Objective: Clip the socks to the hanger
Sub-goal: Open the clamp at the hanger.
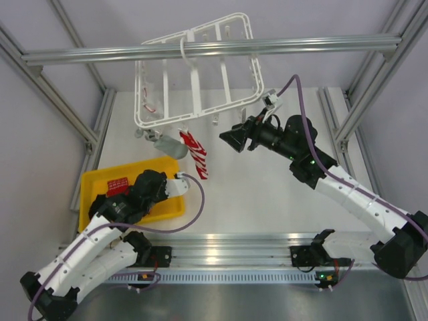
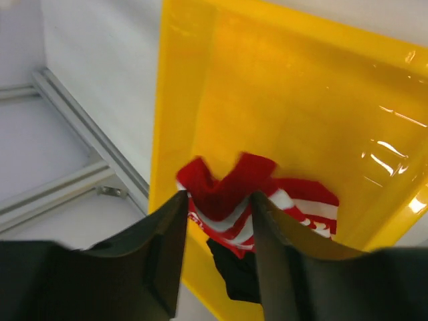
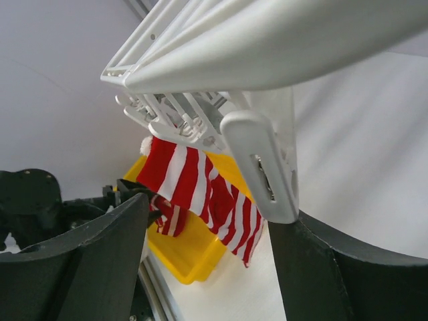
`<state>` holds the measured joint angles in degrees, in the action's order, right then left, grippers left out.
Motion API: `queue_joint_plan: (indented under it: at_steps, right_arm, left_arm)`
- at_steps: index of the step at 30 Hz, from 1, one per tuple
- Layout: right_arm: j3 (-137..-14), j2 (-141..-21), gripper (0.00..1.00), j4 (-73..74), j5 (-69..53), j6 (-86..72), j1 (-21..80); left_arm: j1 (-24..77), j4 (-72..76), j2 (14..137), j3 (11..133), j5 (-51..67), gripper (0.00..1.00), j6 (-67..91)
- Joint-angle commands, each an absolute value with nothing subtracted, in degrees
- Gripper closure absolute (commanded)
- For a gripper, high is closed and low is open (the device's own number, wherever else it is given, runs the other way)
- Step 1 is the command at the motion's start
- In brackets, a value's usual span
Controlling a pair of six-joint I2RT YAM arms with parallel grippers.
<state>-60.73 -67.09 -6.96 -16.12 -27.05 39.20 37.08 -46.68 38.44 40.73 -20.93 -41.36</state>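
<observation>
The white hanger (image 1: 195, 73) hangs from the top rail. One red-and-white striped sock (image 1: 197, 155) hangs from a clip on its near edge and also shows in the right wrist view (image 3: 194, 177). My left gripper (image 1: 127, 194) is over the yellow tray, partly open above a second red sock with white stripes (image 2: 227, 200), which shows between the fingertips (image 2: 219, 197). My right gripper (image 1: 229, 139) is open just right of the hanging sock, under the hanger's frame (image 3: 267, 47). A white clip (image 3: 261, 167) dangles by its right finger (image 3: 321, 267).
The yellow tray (image 1: 93, 180) sits at the left front of the table and also shows in the left wrist view (image 2: 267, 100). An aluminium rail (image 1: 301, 43) crosses above the hanger. A grey object (image 1: 170, 146) hangs left of the clipped sock.
</observation>
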Motion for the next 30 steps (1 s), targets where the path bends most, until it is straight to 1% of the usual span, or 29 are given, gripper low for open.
queue_joint_plan:
  at_steps: [1, 3, 6, 10, 11, 14, 17, 18, 21, 22, 23, 25, 28, 30]
  right_arm:
    - [-61.96, -65.30, 0.30, -7.65, -15.91, -26.81, 38.67]
    - [-62.58, -65.22, 0.29, -7.12, -15.73, -26.63, 38.76]
    - [-62.32, -64.34, 0.29, -6.15, -14.51, -25.75, 38.67]
    - [-61.09, -63.28, 0.29, -6.15, -13.89, -26.62, 37.71]
    - [-60.21, -63.02, 0.30, -6.33, -13.89, -27.07, 37.53]
    - [-57.93, -61.62, 0.31, -8.52, -13.10, -29.00, 36.74]
    - [-55.73, -60.21, 0.34, -11.86, -12.22, -30.23, 35.95]
    - [-55.37, -59.94, 0.34, -12.82, -12.04, -30.50, 35.69]
    - [-55.72, -60.38, 0.35, -14.94, -11.52, -30.59, 34.72]
    - [-55.98, -60.55, 0.35, -15.81, -11.43, -30.41, 34.02]
    - [-56.51, -60.64, 0.35, -16.43, -11.34, -30.24, 33.67]
    - [-57.21, -61.26, 0.35, -17.22, -11.34, -29.01, 32.88]
    - [-59.32, -62.66, 0.35, -17.49, -12.74, -27.43, 32.43]
    - [-60.29, -63.98, 0.35, -18.28, -13.79, -27.51, 32.43]
  left_arm:
    - [36.21, -41.17, 40.69, 37.62, -25.75, 0.49, -40.78]
    - [35.08, -39.30, 42.71, 39.36, -24.35, 0.38, -39.47]
    - [33.49, -40.16, 43.25, 43.84, -16.99, 0.33, -38.23]
    - [33.40, -42.62, 36.58, 45.88, -1.88, 0.32, -39.73]
    - [33.31, -43.50, 33.43, 46.23, 5.38, 0.32, -39.38]
    - [33.31, -41.68, 29.37, 47.11, 12.89, 0.34, -35.44]
    - [33.40, -38.51, 30.14, 48.25, 20.37, 0.35, -29.04]
    - [33.40, -34.84, 30.76, 48.69, 23.35, 0.35, -27.35]
    - [33.40, -26.06, 35.32, 50.88, 25.66, 0.35, -20.49]
    - [33.40, -24.62, 36.81, 51.76, 28.10, 0.33, -19.52]
    - [33.49, -23.39, 39.78, 52.55, 29.26, 0.29, -17.34]
    - [33.57, -19.36, 43.57, 54.75, 31.63, 0.25, -15.39]
    - [33.92, -12.51, 45.70, 55.37, 31.81, 0.19, -12.57]
    - [34.71, -9.16, 46.14, 54.93, 31.56, 0.18, -11.87]
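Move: The empty middle clip on the hanger's near bar is about 21 cm right of the left hand, 10 cm ahead and 22 cm above it; the loose striped sock is right at that hand's fingertips, some 2 cm below. A hung striped sock is about 14 cm right, 8 ahead and 13 up from the left hand. For the right hand the middle clip is about 5 cm left, 4 ahead and 3 up, the end clip 3 right, 6 ahead and 4 up. The left hand dips about 3 cm into the yellow bin, its fingers spreading to let go of the striped sock, then climbs some 16 cm and swings to the right towards the middle clip, rolling its left side down about 50 degrees and turning clockwise, fingers wide. The right hand, still open, shifts some 5 cm to the right, then also forward and up, drawing off from the middle clip and turning slightly clockwise. ##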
